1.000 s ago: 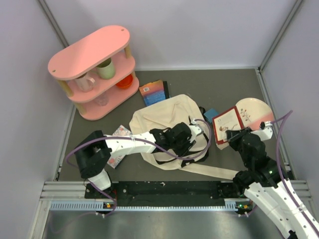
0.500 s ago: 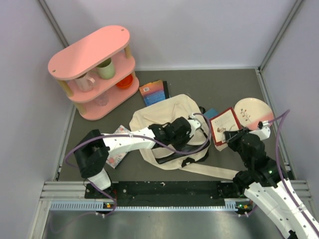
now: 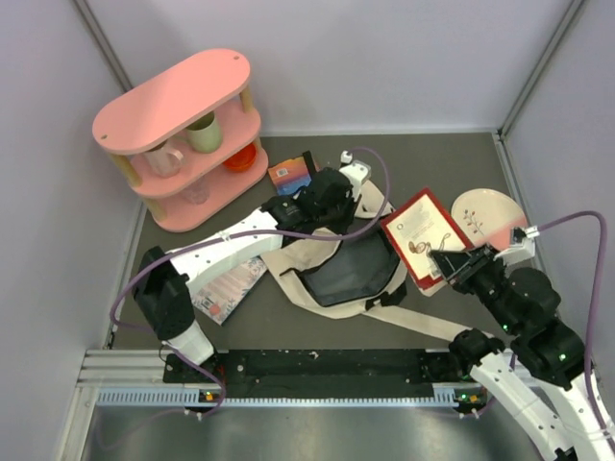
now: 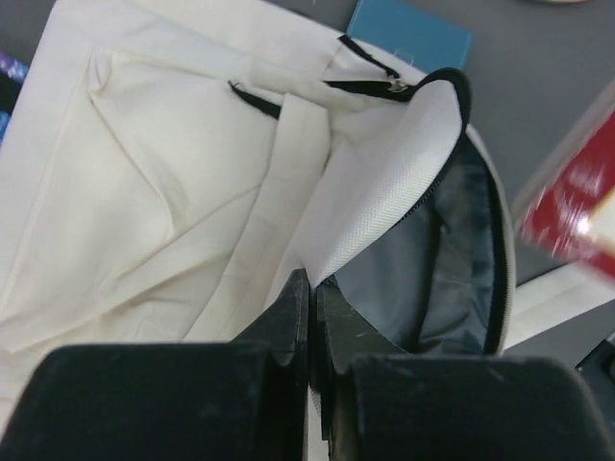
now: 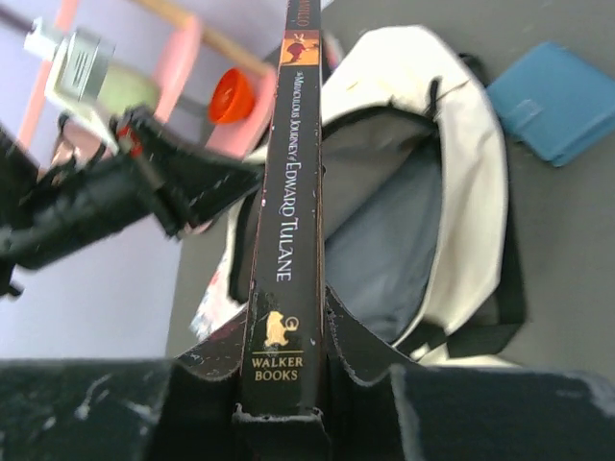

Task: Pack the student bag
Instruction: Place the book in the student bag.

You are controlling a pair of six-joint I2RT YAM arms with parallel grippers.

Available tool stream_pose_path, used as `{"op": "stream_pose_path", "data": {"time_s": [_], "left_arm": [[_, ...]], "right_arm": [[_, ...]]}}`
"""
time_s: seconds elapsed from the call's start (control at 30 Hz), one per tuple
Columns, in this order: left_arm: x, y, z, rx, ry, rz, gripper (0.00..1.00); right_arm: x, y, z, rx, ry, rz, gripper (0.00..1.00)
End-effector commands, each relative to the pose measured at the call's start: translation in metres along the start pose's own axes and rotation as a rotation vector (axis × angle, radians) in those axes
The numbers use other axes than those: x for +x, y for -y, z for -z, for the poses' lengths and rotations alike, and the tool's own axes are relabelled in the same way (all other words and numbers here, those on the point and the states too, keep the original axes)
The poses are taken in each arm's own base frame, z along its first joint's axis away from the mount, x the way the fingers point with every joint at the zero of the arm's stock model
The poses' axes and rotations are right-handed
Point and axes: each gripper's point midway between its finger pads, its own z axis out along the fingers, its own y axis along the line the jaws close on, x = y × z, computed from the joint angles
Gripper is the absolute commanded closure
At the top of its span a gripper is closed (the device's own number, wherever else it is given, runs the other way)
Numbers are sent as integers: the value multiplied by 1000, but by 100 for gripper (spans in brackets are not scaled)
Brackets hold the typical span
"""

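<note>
The student bag (image 3: 298, 252), cream canvas with black trim, lies mid-table with its mouth gaping and its dark grey lining (image 3: 351, 274) exposed. My left gripper (image 3: 332, 219) is over the bag's far side, shut on the white-lined edge of the bag's opening (image 4: 384, 192), and holds that edge up. In the left wrist view the black fingers (image 4: 293, 317) pinch the fabric. My right gripper (image 3: 452, 261) is shut on a red-covered book (image 3: 418, 235), held just right of the opening. The right wrist view shows its black spine (image 5: 293, 192) between the fingers (image 5: 360, 336), above the bag (image 5: 471, 144).
A pink shelf (image 3: 183, 134) with mugs and an orange bowl (image 3: 240, 158) stands at the back left. An orange and blue book (image 3: 291, 173) lies behind the bag, a patterned booklet (image 3: 226, 283) to its left, a pink plate (image 3: 490, 211) right. A blue notebook (image 5: 557, 96) lies beside the bag.
My left gripper closed on the bag's edge and pulled it up and back, spreading the mouth open. My right gripper lifted the book and tilted it toward the opening.
</note>
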Motion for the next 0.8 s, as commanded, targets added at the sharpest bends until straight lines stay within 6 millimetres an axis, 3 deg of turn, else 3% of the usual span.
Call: {"op": "stream_pose_path", "data": {"time_s": [0.0, 0.13, 0.23, 0.4, 0.57, 0.77], "left_arm": [[-81, 11, 42, 19, 241, 41, 100], [-99, 14, 55, 35, 320, 65, 100], [-107, 16, 62, 46, 363, 78, 100], [-114, 21, 73, 74, 393, 80, 100], [-118, 30, 81, 111, 418, 76, 100], [-117, 50, 79, 172, 408, 71, 100]], "right_arm": [[15, -49, 24, -225, -159, 39, 100], [33, -66, 38, -315, -286, -5, 100], [56, -56, 30, -280, -384, -36, 100], [84, -30, 2, -192, -445, -65, 100], [97, -38, -24, -254, -454, -145, 100], [95, -48, -57, -310, -398, -189, 100]]}}
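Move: The bag's open mouth, where the red-edged book in my right hand is to go, lies about 20 cm to that hand's left, 5 cm ahead and some 22 cm down. From the right hand, the blue case is about 18 cm ahead and 6 cm left, and the round plate 20 cm ahead and 14 cm right, both some 25 cm below. From my left hand, which already pinches the bag's flap, the mouth is roughly 7 cm right, 6 cm back and 15 cm down. With my right hand I keep hold of the book and swing it left and slightly back, turning about 20 degrees counter-clockwise, then bring it down about 10 cm and a little forward towards the bag's mouth as the fingers tip downward. Meanwhile my left hand lifts the pinched flap about 8 cm. ##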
